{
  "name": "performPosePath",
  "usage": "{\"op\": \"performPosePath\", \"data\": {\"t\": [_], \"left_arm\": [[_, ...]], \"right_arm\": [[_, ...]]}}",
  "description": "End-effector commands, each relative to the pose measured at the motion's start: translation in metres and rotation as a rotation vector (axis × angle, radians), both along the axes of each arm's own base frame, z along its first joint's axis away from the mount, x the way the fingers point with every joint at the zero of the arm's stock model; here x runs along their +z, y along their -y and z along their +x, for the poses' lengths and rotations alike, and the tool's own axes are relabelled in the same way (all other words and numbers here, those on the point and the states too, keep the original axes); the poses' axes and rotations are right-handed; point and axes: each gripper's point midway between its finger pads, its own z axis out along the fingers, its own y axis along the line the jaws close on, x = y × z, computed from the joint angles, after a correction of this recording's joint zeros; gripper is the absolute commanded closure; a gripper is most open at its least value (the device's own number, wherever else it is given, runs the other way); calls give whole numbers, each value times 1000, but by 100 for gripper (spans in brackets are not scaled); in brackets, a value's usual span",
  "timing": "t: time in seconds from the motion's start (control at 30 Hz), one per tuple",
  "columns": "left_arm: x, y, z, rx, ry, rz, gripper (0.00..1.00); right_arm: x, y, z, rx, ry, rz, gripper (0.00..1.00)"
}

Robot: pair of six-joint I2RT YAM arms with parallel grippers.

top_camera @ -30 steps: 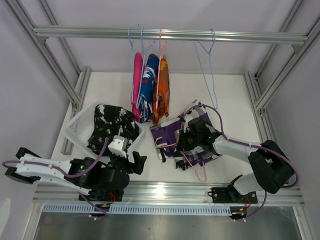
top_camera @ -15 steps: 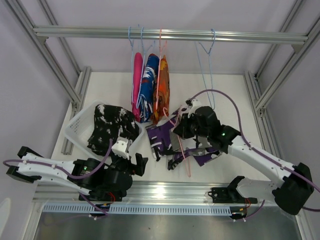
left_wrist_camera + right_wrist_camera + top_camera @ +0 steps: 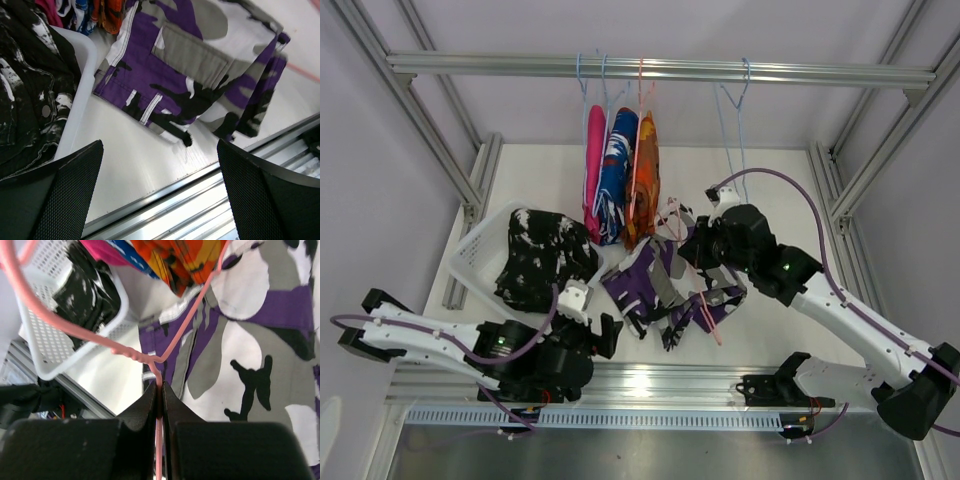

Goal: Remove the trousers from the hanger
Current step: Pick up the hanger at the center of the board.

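My right gripper is shut on the wire of a pink hanger. The purple-white patterned trousers hang from that hanger, draped down to the table, with the right gripper just above them. Their cloth fills the right side of the right wrist view. Pink trousers, blue-white-red trousers and orange trousers hang on hangers from the rail. Black white-specked trousers lie in the white basket. My left gripper stands open and empty low near the front edge, facing the purple trousers.
An empty blue hanger hangs from the aluminium rail at the right. The basket's wall is close on the left gripper's left. A metal rail runs along the table's front edge.
My right arm has raised the pink hanger and carried it slightly back, the purple trousers still resting partly on the table. The left gripper has crept slightly right, still open.
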Motion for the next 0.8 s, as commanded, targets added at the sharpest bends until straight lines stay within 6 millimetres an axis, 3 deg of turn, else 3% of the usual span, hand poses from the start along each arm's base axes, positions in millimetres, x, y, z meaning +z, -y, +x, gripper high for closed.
{"op": "performPosePath", "data": {"t": [0.0, 0.23, 0.5, 0.6, 0.63, 0.77], "left_arm": [[-2, 18, -8, -33, 34, 29, 1], [-21, 46, -8, 18, 126, 106, 1], [-1, 88, -4, 38, 199, 13, 0], [-3, 101, -2, -33, 246, 62, 1], [16, 125, -9, -73, 220, -78, 1], [17, 141, -6, -130, 252, -69, 1]], "right_arm": [[80, -7, 8, -18, 139, 141, 100], [103, -11, 7, -32, 139, 207, 100], [106, -21, 4, -25, 118, 251, 100], [102, -27, 4, -21, 109, 254, 100], [100, -29, 5, -20, 105, 252, 100], [101, -32, 4, -11, 106, 263, 100]]}}
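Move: From the left hand, empty and open, the camouflage trousers lie about 10 cm ahead, 12 cm to the right and 10 cm lower; the white basket is roughly 14 cm ahead, 20 cm left and 14 cm down. The right hand already grips the pink hanger's wire just below its twisted neck, with those trousers on it about 4 cm back, 2 cm left and 12 cm lower. The hanging orange trousers are some 8 cm ahead, 11 cm left and slightly below that hand. Rightward, about 11 cm, the left hand travels towards the near part of the trousers, dipping nearly 4 cm and then climbing most of it back, its wide-open fingers tipping up some 10 degrees. Upward by 4 to 5 cm, the right hand lifts the hanger early on, then eases a little to the left, still pinching the wire. ##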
